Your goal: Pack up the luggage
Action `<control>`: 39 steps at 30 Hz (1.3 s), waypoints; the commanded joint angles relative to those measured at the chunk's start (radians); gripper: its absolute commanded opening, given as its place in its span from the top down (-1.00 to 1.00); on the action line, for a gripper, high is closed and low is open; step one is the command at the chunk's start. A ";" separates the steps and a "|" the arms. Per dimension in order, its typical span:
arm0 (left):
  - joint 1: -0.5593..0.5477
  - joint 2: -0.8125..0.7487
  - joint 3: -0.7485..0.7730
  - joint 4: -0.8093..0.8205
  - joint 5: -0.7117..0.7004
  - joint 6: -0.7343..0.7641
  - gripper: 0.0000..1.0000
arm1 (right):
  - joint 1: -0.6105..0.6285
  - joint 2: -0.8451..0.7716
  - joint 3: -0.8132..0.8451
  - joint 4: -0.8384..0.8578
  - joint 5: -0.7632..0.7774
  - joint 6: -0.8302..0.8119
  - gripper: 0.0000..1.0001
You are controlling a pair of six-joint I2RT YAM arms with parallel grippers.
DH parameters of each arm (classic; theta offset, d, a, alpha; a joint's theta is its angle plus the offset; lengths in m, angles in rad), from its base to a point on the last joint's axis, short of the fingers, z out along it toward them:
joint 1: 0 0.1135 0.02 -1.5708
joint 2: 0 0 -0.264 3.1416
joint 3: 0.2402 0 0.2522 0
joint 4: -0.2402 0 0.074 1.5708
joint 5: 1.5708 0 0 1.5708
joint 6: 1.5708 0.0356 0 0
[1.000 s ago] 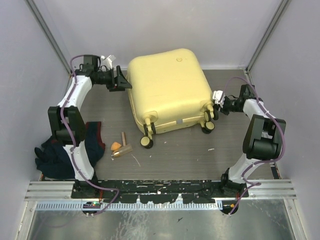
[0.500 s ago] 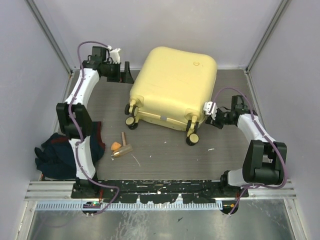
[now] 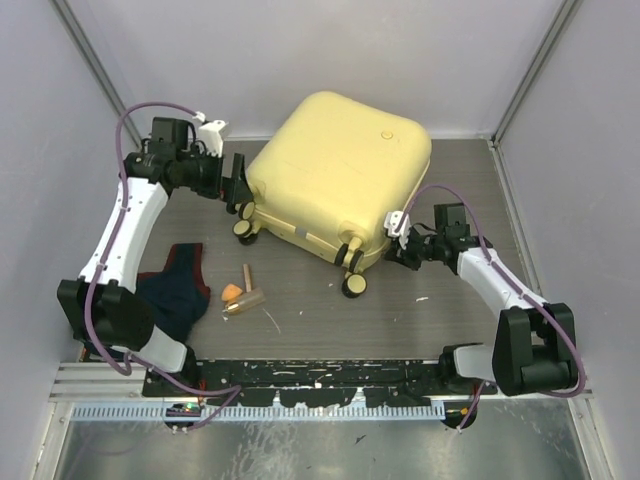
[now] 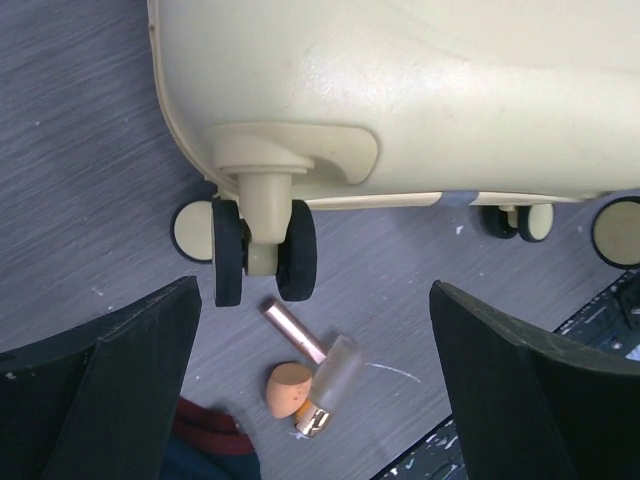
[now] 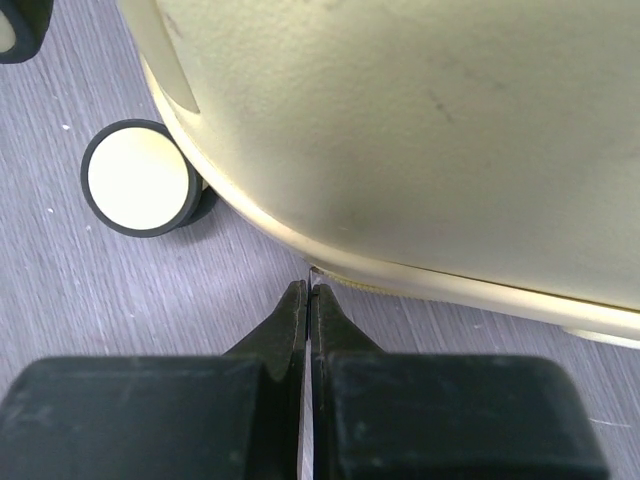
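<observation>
The luggage [image 3: 340, 170] is a closed pale-yellow hard-shell suitcase that lies flat and skewed on the table, wheels toward me. My left gripper [image 3: 240, 192] is open wide beside its left wheel corner; in the left wrist view the gripper [image 4: 312, 290] frames a black-and-yellow twin wheel [image 4: 262, 250] without touching the luggage [image 4: 450, 90]. My right gripper [image 3: 392, 250] is at the suitcase's right front edge. In the right wrist view this gripper [image 5: 311, 288] is shut, its tips pinching a thin zipper pull at the seam of the luggage [image 5: 420, 120], next to a wheel [image 5: 140, 192].
On the table in front of the suitcase lie an orange sponge [image 3: 231, 293], a copper tube [image 3: 247, 274] and a clear-capped bottle [image 3: 245, 301]. A dark navy and red garment [image 3: 175, 285] is heaped at the left front. Grey walls close in the back and sides.
The suitcase has turned clockwise, and its wheel end has swung to the left. My left gripper has opened wide and swung down to the left wheel corner. My right gripper has moved left, staying shut.
</observation>
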State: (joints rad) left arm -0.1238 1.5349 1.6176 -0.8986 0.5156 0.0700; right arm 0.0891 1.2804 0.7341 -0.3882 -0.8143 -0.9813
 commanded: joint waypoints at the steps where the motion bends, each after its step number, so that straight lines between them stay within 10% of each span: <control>1: -0.016 0.024 -0.021 -0.005 -0.099 0.072 -0.94 | 0.079 -0.053 -0.016 0.122 -0.047 0.153 0.99; 14: -0.031 0.209 0.085 -0.039 -0.248 0.179 -0.39 | 0.150 -0.099 -0.051 0.217 0.050 0.269 0.99; 23: -0.028 0.274 0.145 -0.055 -0.254 0.297 0.95 | 0.013 -0.096 0.012 0.155 0.056 0.291 0.99; 39: -0.044 0.450 0.309 0.016 -0.223 0.345 1.00 | -0.130 0.049 0.112 0.152 -0.021 0.301 0.99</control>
State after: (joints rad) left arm -0.1768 1.9118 1.8622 -1.0248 0.3321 0.3367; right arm -0.0483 1.3445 0.8101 -0.3473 -0.8879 -0.7341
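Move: The suitcase's upper wheel at its left corner lies about 3 cm ahead of the open left hand, 2 cm left and 10 cm below. The lower wheel sits some 14 cm beneath it; the glass bottle is on the table roughly 12 cm behind the hand, 2 cm left and 27 cm below. The right fingers already hold the zipper pull, its slider 1 cm ahead and 1 cm left; the near lower wheel is about 3 cm back, 8 cm left and 6 cm below. Left sinks about 9 cm, clamps the upper wheel, pushes forward; right, keeping the pull, goes left, then right and forward. ##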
